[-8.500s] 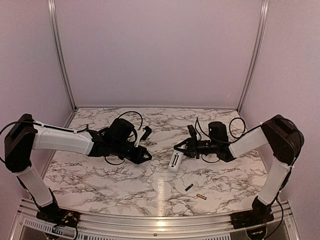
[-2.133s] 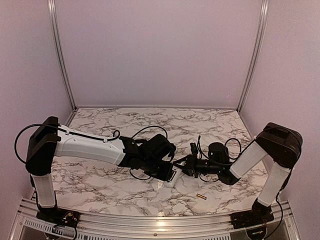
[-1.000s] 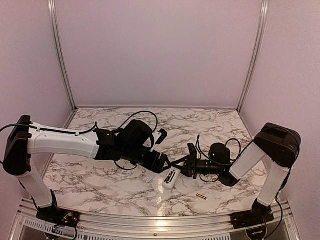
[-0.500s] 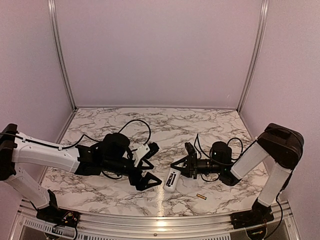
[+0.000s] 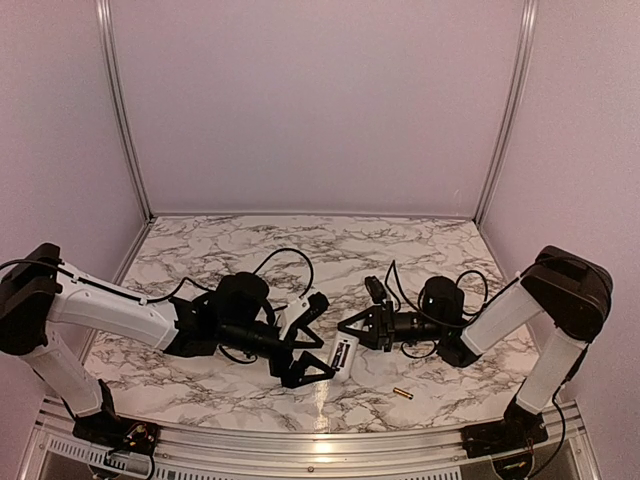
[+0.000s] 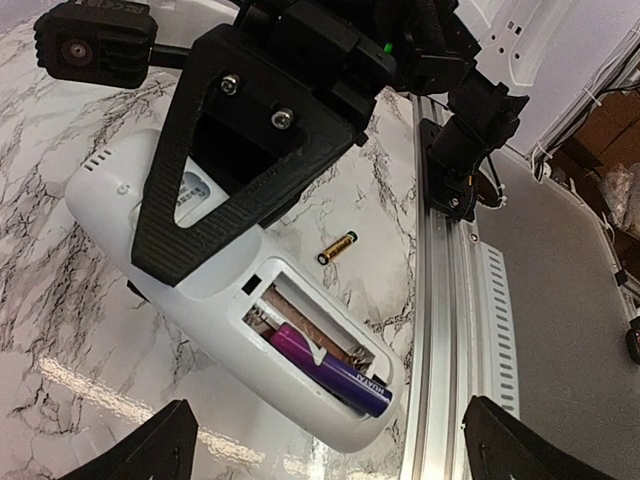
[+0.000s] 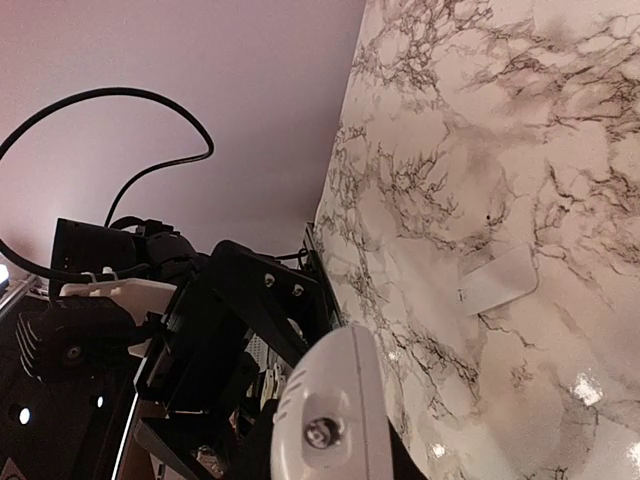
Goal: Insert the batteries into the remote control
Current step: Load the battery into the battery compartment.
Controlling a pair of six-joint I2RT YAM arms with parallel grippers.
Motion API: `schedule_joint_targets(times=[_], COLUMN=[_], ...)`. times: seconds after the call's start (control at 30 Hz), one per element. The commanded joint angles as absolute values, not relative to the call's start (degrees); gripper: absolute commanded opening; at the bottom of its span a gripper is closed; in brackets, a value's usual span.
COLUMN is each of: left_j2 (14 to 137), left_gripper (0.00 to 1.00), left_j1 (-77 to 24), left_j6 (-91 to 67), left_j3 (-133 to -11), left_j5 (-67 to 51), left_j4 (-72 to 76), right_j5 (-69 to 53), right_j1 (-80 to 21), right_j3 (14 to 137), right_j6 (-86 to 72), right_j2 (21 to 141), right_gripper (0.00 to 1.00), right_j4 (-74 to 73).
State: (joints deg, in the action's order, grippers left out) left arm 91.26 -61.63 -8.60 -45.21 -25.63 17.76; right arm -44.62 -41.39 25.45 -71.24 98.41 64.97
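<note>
The white remote control (image 5: 343,357) is tilted just above the table, its far end clamped in my right gripper (image 5: 356,326), which is shut on it. In the left wrist view its battery bay (image 6: 300,335) faces up and open. A dark blue-purple battery (image 6: 327,371) lies in the nearer slot; the other slot shows only contacts. The gold battery (image 6: 338,247) (image 5: 402,393) lies loose on the marble beyond the remote. My left gripper (image 5: 312,340) (image 6: 330,455) stands wide open just short of the remote's near end, holding nothing.
A small flat white plastic piece (image 7: 497,281) lies on the marble in the right wrist view. The aluminium front rail (image 6: 440,330) runs close beside the remote. Purple walls enclose the marble table (image 5: 200,260) on three sides.
My left gripper has drawn back from the remote toward the left and its jaws have spread wide. The right gripper still holds the remote in nearly the same place.
</note>
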Motion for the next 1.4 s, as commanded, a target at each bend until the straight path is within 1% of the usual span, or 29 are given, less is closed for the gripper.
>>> schedule_joint_targets(times=[0.0, 0.1, 0.27, 0.6, 0.67, 1.0, 1.23, 1.37], left_j2=[93.31, 94.22, 95.34, 97.35, 97.59, 98.76, 99.81, 100.46], left_gripper=[0.97, 0.97, 0.93, 0.79, 0.74, 0.57, 0.49, 0.43], left_j1=[-61.96, -61.96, -61.96, -61.56, -61.37, -60.18, -59.13, -58.48], left_j6=[-10.07, -10.29, -11.37, -13.18, -13.5, -16.46, -19.38, -21.05], left_j3=[-46.34, -46.79, -47.42, -49.26, -49.31, -49.4, -49.4, -49.51], left_j5=[-26.57, -26.0, -26.53, -28.39, -28.83, -30.78, -32.01, -32.43], left_j4=[19.77, 19.4, 19.45, 18.26, 18.51, 20.49, 22.14, 23.15], right_j5=[-45.78, -45.86, -45.99, -46.21, -46.21, -46.49, -46.41, -46.49], right_j1=[-42.44, -42.77, -43.24, -43.33, -43.33, -43.91, -44.03, -44.02], right_j3=[27.41, 27.59, 27.69, 27.6, 27.59, 27.84, 27.75, 27.82], right_j6=[-70.11, -70.06, -70.44, -70.37, -70.4, -69.81, -69.39, -69.26], right_j2=[97.42, 97.57, 97.97, 97.95, 97.91, 97.27, 96.79, 96.43], right_gripper=[0.0, 0.0, 0.0, 0.0, 0.0, 0.0, 0.0, 0.0], right_j4=[65.9, 66.18, 67.07, 67.5, 67.54, 67.41, 67.61, 67.43])
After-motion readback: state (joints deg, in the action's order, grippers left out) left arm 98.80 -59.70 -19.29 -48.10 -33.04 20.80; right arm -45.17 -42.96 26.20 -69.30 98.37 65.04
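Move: The purple battery lies in the compartment of the remote control, about 3 cm right of the open left gripper, level with it fore and aft and some 2 cm lower. The remote's middle is about 3 cm ahead and 4 cm right; the right gripper holding it is roughly 5 cm ahead and 4 cm right. The second battery lies on the table, about 17 cm right, 4 cm back and 11 cm below. From the right gripper, the purple battery is about 5 cm back, 1 cm left and 2 cm lower. Bring the left gripper down about 2 cm, then in to the right by 1 to 2 cm onto the purple battery, narrowing the fingers from wide open to a little under half and rolling the wrist about 15 degrees, until one fingertip meets the battery's rear end at the compartment rim. Keep the right gripper shut on the remote, easing it back about 1 cm. ##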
